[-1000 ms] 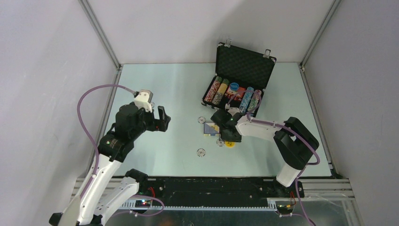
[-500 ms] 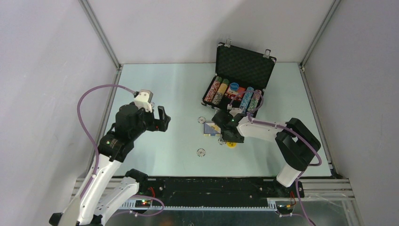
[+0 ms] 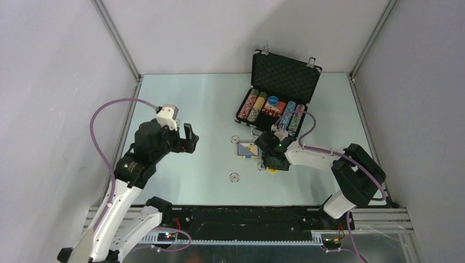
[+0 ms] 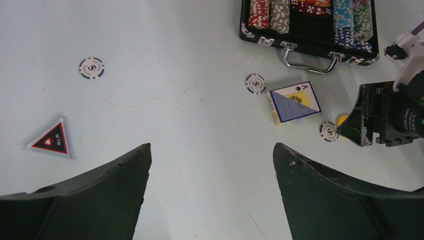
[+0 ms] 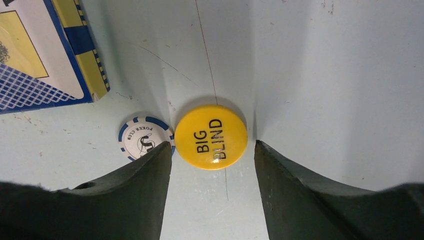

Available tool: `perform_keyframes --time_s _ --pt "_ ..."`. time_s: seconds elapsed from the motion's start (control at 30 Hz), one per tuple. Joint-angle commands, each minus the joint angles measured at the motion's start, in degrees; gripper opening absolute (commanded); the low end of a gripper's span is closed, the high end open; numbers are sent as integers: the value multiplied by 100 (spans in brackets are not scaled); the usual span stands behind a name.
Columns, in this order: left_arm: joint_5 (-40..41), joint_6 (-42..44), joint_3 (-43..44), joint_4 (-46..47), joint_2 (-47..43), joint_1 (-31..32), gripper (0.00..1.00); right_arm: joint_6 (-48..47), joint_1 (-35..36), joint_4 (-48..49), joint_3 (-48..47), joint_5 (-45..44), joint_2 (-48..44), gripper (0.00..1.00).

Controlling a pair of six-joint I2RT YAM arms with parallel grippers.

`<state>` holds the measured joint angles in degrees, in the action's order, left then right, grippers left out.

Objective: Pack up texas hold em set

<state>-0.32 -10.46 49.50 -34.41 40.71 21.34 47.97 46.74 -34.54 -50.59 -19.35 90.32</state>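
The black briefcase (image 3: 285,74) stands open at the back right, with rows of chips and a blue disc (image 3: 273,101) inside. In front of it lie the card deck (image 3: 247,149) (image 5: 40,55), a yellow "BIG BLIND" disc (image 5: 214,136) and a white-and-blue chip (image 5: 145,140). My right gripper (image 5: 212,145) (image 3: 273,160) hovers low and open, its fingertips on either side of the yellow disc, which rests on the table. My left gripper (image 4: 212,146) (image 3: 189,139) hangs wide open and empty above the table's left half. A dark triangular "ALL IN" piece (image 4: 52,140) lies below it.
Three more loose chips (image 4: 91,67) (image 4: 255,83) lie on the pale table (image 3: 192,104). The case's silver handle (image 4: 307,57) faces the deck. Metal frame posts and grey walls close in the table at the back and sides.
My right gripper has shifted a little right and toward the near edge, settling over the yellow disc with its jaws slightly wider. The left arm has not moved.
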Motion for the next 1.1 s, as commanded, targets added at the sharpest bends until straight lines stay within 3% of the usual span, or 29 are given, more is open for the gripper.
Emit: perform_keyframes --time_s 0.0,0.5,0.67,0.83,1.07 --pt "-91 97 -37 172 -54 -48 96 -32 -66 52 228 195 -88 66" --pt "-76 97 -43 180 -50 -41 96 -18 -338 632 493 150 -845 70" --pt "-89 97 -40 173 -46 -48 96 -518 -218 511 -128 -38 -1016 81" --pt "-93 97 -39 176 -45 -46 96 -721 -163 478 -1162 406 -235 99" --pt "-119 97 -42 177 -32 -45 96 -850 -20 -9 -2815 591 1586 99"
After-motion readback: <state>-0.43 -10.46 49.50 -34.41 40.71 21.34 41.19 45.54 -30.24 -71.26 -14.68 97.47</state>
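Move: The card box I go for next lies about 7 cm ahead of my right hand and 10 cm to its left, almost at fingertip height. The yellow Big Blind button sits right between my right fingertips, with a white chip about 5 cm to the left, level with it; another white chip lies some 12 cm ahead and 16 cm left. From my left hand the card box is about 5 cm ahead, 20 cm right and 22 cm below. I leave the Big Blind button: my right hand first lingers low around it, easing about 1 cm right while the fingers start to part. Then I lift some 8 cm and sweep left and forward, roughly 9 and 8 cm, over to the card box, opening the fingers fully and tilting the hand some 15 degrees, and just begin to sink at the end. ##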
